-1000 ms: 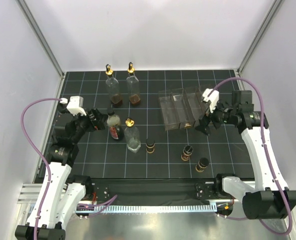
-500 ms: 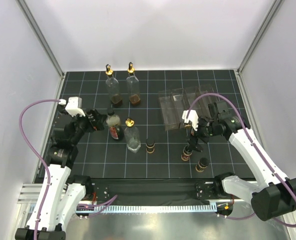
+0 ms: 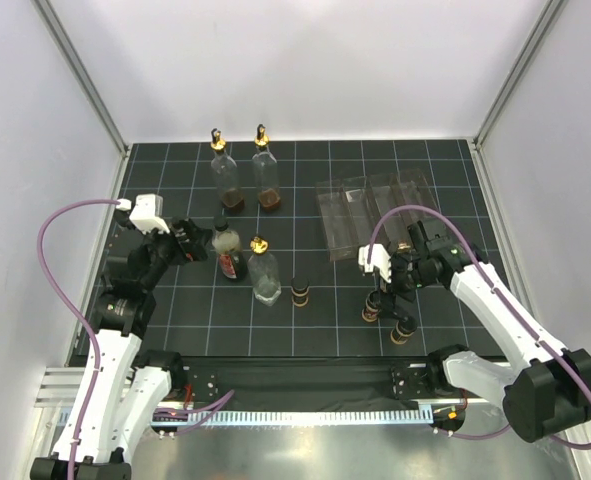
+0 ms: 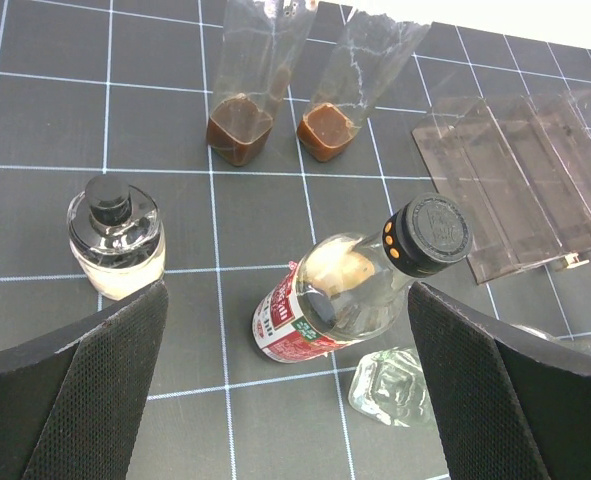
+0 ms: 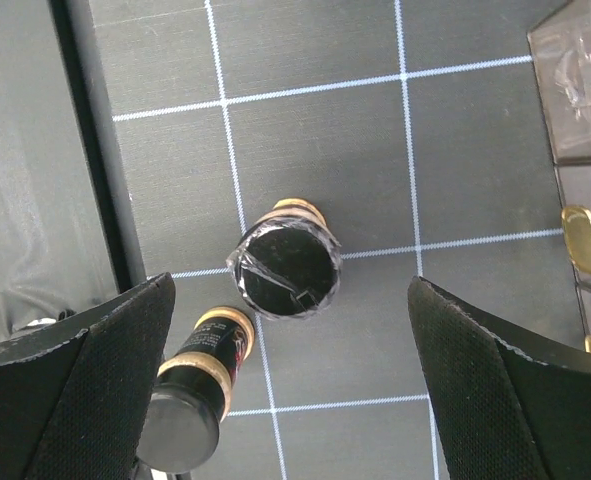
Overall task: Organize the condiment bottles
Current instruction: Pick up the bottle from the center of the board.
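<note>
My left gripper (image 3: 199, 243) (image 4: 287, 300) is open, its fingers in the air short of a clear red-labelled bottle (image 4: 325, 300) (image 3: 230, 258) with a dark cap. A tall clear bottle (image 3: 265, 272) with a gold pourer stands just right of it, and two more (image 3: 225, 178) (image 3: 267, 175) stand behind. My right gripper (image 3: 388, 288) (image 5: 290, 300) hangs open over a small dark black-capped bottle (image 5: 285, 270) (image 3: 372, 306), without touching it. A second small one (image 5: 190, 390) (image 3: 403, 329) stands by the gripper's left finger (image 5: 75, 380), and a third (image 3: 300, 291) is further left.
The clear plastic divided rack (image 3: 373, 213) (image 4: 520, 180) (image 5: 575, 80) lies behind the right gripper, with gold-banded items (image 5: 585, 240) at its near end. A squat bottle of pale liquid with a black cap (image 4: 115, 235) stands left of the left gripper. The mat's near edge (image 5: 85, 200) is close.
The right arm has swung from the rack's near end toward the front left and now hangs over the small dark bottles. The left arm has not moved.
</note>
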`<state>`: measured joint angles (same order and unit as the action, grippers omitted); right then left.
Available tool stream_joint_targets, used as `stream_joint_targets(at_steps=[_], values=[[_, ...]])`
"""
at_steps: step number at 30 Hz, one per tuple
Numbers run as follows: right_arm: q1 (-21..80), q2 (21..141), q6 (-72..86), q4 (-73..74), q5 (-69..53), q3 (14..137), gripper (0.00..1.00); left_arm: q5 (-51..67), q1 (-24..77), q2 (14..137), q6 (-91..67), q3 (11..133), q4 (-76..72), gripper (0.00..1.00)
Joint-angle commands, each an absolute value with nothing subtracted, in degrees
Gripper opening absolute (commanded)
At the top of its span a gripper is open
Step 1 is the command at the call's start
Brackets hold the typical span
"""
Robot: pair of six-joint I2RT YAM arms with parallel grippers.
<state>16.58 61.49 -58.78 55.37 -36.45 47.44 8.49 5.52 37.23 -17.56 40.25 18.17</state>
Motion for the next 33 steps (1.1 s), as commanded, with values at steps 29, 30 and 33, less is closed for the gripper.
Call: stream_joint_targets(at_steps=[29,30,33], values=[[20.65,63.02,-57.92,48.34,-35.86,45.17,0.15,7.73,5.36,36.39,-16.79,41.22,18.11,1.0],[20.65,62.84,-57.22,48.77,-35.34,46.92,0.1,7.73,5.36,36.39,-16.79,41.13,18.11,1.0],[20.65,62.14,-53.8,50.01,-32.79,51.13,0.07,7.73,5.45,36.21,-16.87,41.13,18.11,1.0]])
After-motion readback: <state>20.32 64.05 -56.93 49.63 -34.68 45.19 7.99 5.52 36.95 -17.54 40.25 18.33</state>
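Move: The bottle to be picked up stands almost under the open right hand: its middle is about 6 cm below and 1 cm to the left. A second dark-capped bottle is some 6 cm back and 5 cm to the right of the hand, and a third about 18 cm left and 3 cm ahead. The clear tray's middle lies straight ahead, some 24 cm out. From the left hand, the bottle to be picked up is about 40 cm right, 9 cm back and 19 cm lower. The right fingers close around the bottle's black cap and pinch it from both sides. To get there the hand sinks about 2.5 cm and eases just over 1 cm left; the fingers shut to about half their opening and stop on the cap, then the hand starts back up, roughly 1 cm by the end, keeping its grip. ##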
